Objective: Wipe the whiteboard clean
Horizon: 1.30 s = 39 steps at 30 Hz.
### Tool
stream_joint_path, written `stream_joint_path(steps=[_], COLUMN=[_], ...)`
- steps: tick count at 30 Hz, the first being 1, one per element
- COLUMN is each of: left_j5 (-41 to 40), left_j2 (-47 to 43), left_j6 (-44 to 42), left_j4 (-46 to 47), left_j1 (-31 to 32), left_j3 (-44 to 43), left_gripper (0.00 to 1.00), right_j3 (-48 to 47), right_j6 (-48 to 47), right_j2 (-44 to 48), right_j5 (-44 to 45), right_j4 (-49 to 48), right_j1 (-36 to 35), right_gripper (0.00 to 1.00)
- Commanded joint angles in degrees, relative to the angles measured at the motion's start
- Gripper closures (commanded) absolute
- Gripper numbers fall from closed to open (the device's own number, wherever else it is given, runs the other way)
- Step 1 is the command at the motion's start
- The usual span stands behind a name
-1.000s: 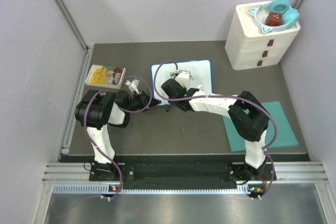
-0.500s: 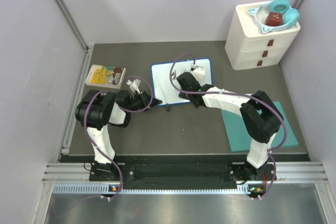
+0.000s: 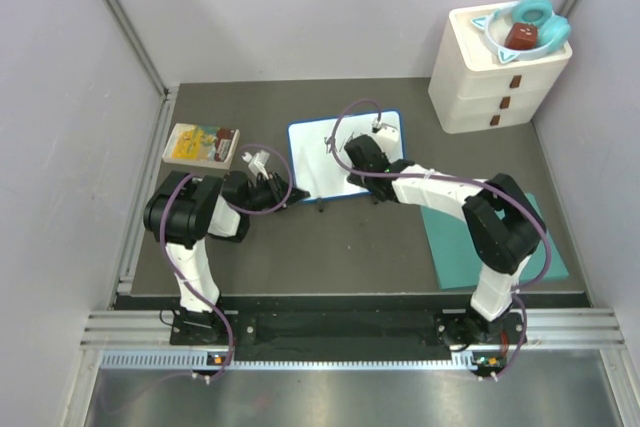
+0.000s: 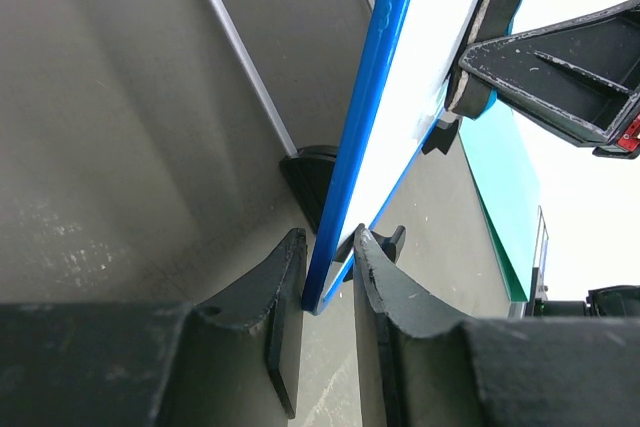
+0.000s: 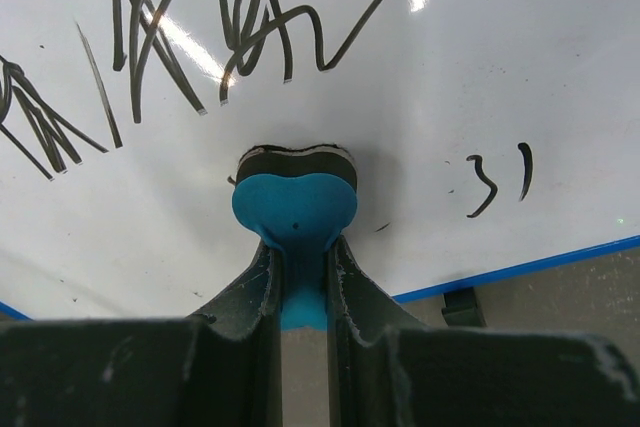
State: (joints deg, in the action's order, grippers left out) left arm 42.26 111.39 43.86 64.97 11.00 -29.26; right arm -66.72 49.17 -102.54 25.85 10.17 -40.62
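The whiteboard (image 3: 315, 162) lies mid-table, white with a thin blue rim. My left gripper (image 3: 292, 191) is shut on its near left corner. In the left wrist view the blue rim (image 4: 345, 207) runs between the two fingers. My right gripper (image 3: 378, 137) is over the board's right part, shut on a blue eraser (image 5: 295, 202) whose dark pad presses on the white surface (image 5: 480, 57). Black marker scribbles (image 5: 200, 37) sit ahead and to the left of the eraser. Two small marks (image 5: 500, 182) lie to its right. The left wrist view also shows the eraser (image 4: 480, 47) against the board.
A white drawer unit (image 3: 497, 72) stands at the far right with teal cat-ear headphones and a red-brown item on top. A teal mat (image 3: 500, 247) lies under the right arm. A yellow printed box (image 3: 200, 145) sits at the far left. Black feet (image 4: 310, 182) show under the board.
My right gripper has slid the eraser across the board from its left-middle part to its right part. The left gripper has kept its hold on the corner.
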Motion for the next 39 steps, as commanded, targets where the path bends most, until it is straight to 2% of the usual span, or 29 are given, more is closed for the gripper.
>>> stream_joint_path(steps=[1,5,9,15,19,24,30,39], left_j5=[-3.1,-3.4,-3.7,-3.7,-3.7,-3.9,-3.8,-4.1], left_j2=[0.1,0.1,0.0,-0.3,-0.2,-0.2,-0.5,-0.5], left_j6=[-3.1,-3.3,-3.5,-3.6,-3.5,-3.5,-3.6,-3.7], left_j4=[-8.9,-9.4,-9.7,-9.8,-9.8,-9.8,-9.8,-10.2], left_j1=[0.7,0.9,0.9,0.9,0.9,0.9,0.9,0.9], left_j3=[0.4,0.3,0.3,0.4,0.4,0.4,0.5,0.5], left_gripper=[0.94,0.95,0.95,0.95,0.95,0.95,0.95,0.95], right_j3=[0.1,-3.7,-6.7,-3.1,5.0,9.7,11.3,8.8], right_j6=[-3.0,-4.5,-1.7,4.6,7.4,7.9,7.7,5.6], right_j2=[-2.8,-4.7,-6.7,-5.3,-1.9,2.7,4.3,3.0], right_j5=[4.9,5.1,5.2,6.9,3.0,1.8,1.5,-2.1], right_j4=[0.2,0.2,3.2,7.5,3.7,1.8,0.6,-4.4], right_j1=[0.5,-3.8,-5.2,-0.3,6.0,11.4,13.6,12.0], right_gripper=[1.0,1.0,1.0,1.0,1.0,1.0,1.0,1.0])
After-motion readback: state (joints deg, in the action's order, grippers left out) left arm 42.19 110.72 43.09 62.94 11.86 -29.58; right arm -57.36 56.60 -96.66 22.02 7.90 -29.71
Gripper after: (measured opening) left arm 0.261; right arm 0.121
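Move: The right hand holds the eraser on the whiteboard's lower part; the two small marks still to be wiped lie about 6 cm to its right, 2 cm farther out and 2 cm lower. The big scribbles stand some 4 cm farther out up the board and 2 cm to its left; the board's lower right corner is about 11 cm to its right, roughly level fore and aft, 3 cm lower. From the left hand, pinching the lower left corner, the small marks lie roughly 18 cm right, 6 cm ahead and 2 cm higher. Keeping its grip on the eraser and the eraser's pad on the board, the right hand first eases about 1.5 cm left, then sweeps fast to the right some 9.5 cm along the lower part of the board, below the big scribbles and over the two small marks, sinking a little as the wrist turns about 15 degrees clockwise, and halts near the lower right corner. The left hand all but stays in place, still pinching the lower left corner to steady the whiteboard against the wiping. ##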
